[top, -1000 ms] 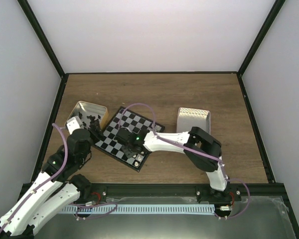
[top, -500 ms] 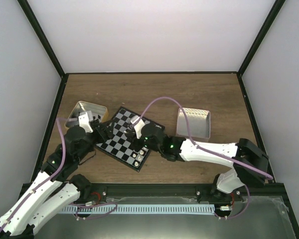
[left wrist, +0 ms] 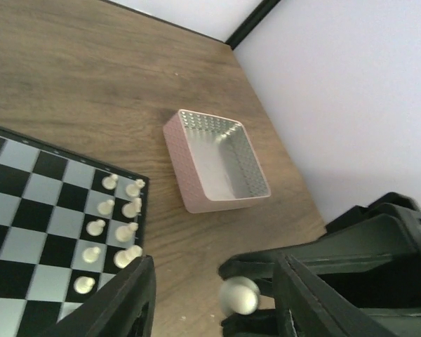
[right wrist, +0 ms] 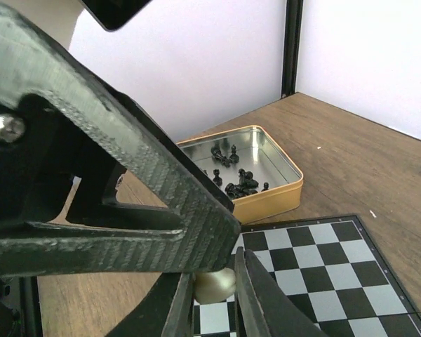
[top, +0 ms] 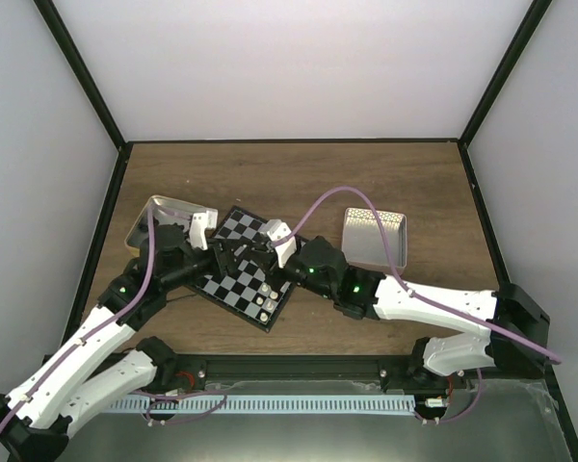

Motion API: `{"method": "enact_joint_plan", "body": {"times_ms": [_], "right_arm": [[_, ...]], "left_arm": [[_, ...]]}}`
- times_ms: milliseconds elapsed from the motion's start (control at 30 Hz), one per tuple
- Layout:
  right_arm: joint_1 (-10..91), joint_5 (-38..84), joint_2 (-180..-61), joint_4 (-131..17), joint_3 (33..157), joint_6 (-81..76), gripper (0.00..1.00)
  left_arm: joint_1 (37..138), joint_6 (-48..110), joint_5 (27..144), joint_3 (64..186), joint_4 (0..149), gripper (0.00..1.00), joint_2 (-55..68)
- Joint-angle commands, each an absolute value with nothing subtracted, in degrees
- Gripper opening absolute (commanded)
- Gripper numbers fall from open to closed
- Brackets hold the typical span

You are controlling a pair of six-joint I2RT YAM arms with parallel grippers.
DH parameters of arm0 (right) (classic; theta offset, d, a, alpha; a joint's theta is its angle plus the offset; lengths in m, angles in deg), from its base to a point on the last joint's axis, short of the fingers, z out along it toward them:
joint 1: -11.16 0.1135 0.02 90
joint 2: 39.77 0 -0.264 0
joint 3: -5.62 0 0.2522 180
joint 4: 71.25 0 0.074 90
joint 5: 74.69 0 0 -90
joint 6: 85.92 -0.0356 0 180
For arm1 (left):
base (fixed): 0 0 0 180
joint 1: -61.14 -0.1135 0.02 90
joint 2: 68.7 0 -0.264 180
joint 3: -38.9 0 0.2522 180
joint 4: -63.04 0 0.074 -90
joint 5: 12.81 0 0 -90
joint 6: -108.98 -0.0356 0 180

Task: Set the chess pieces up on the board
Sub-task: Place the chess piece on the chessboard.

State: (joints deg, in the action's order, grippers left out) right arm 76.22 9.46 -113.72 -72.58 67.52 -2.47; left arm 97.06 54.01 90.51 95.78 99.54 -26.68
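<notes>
The board (top: 233, 286) lies tilted at the table's left, with several cream-white chess pieces (top: 266, 305) at its near corner. My right gripper (top: 257, 253) hangs over the board, shut on a cream-white piece (right wrist: 214, 284). My left gripper (top: 233, 252) meets it there. In the left wrist view that piece (left wrist: 239, 295) hangs between my left gripper's (left wrist: 214, 298) open fingers (left wrist: 126, 302), touching neither. Black pieces (right wrist: 235, 179) lie in the gold tin (right wrist: 270, 193). The ridged left finger (right wrist: 126, 161) fills the right wrist view's left.
The gold tin (top: 160, 212) stands by the board's far left corner, under my left arm. A pink square tray (top: 376, 236) sits right of the board, empty in the left wrist view (left wrist: 217, 161). Black frame posts and white walls ring the table.
My right arm has drawn back with its piece. My left gripper has left the tin, come over the board beside it, and its jaws have narrowed.
</notes>
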Motion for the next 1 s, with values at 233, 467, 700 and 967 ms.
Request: {"method": "enact_joint_plan", "body": {"times_ms": [233, 467, 700, 967], "right_arm": [[76.12, 7.42, -114.02, -75.16, 67.19, -1.85, 0.09], [76.11, 8.44, -113.85, -74.84, 67.04, -1.97, 0.09], [76.08, 7.23, -114.21, -72.71, 67.70, -4.03, 0.30], [76.06, 1.32, -114.88, -68.65, 67.00, -9.52, 0.71]], "left_arm": [[96.79, 57.74, 96.41, 93.49, 94.66, 0.27, -27.46], [96.76, 57.13, 95.38, 93.09, 94.26, 0.20, -26.52], [96.74, 56.42, 94.93, 93.06, 94.67, 0.04, -25.88], [96.75, 52.48, 80.81, 96.09, 105.57, 0.04, -25.13]]}}
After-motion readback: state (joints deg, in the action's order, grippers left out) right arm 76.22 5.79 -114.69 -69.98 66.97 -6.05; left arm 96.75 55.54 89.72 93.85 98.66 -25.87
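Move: The white chess piece, still pinched in the right fingertips in mid-air, sits about 1 cm to the right of the left hand's point, level with it in reach and height. About 24 cm below the left hand is the chessboard, its centre about 2 cm farther out. The white pieces already set on it stand some 7 cm to the right and 1 cm back. The tin of black pieces is about 10 cm ahead and 17 cm left. Back and to the right by only about 1 cm, the left hand eases onto the white piece as its half-open fingers shut and pinch it. The right hand holds almost still, keeping its grip until the left has closed, then spreads its fingers to let go. Finally both sink towards the board, the right about 1.5 cm and the left a little less. ##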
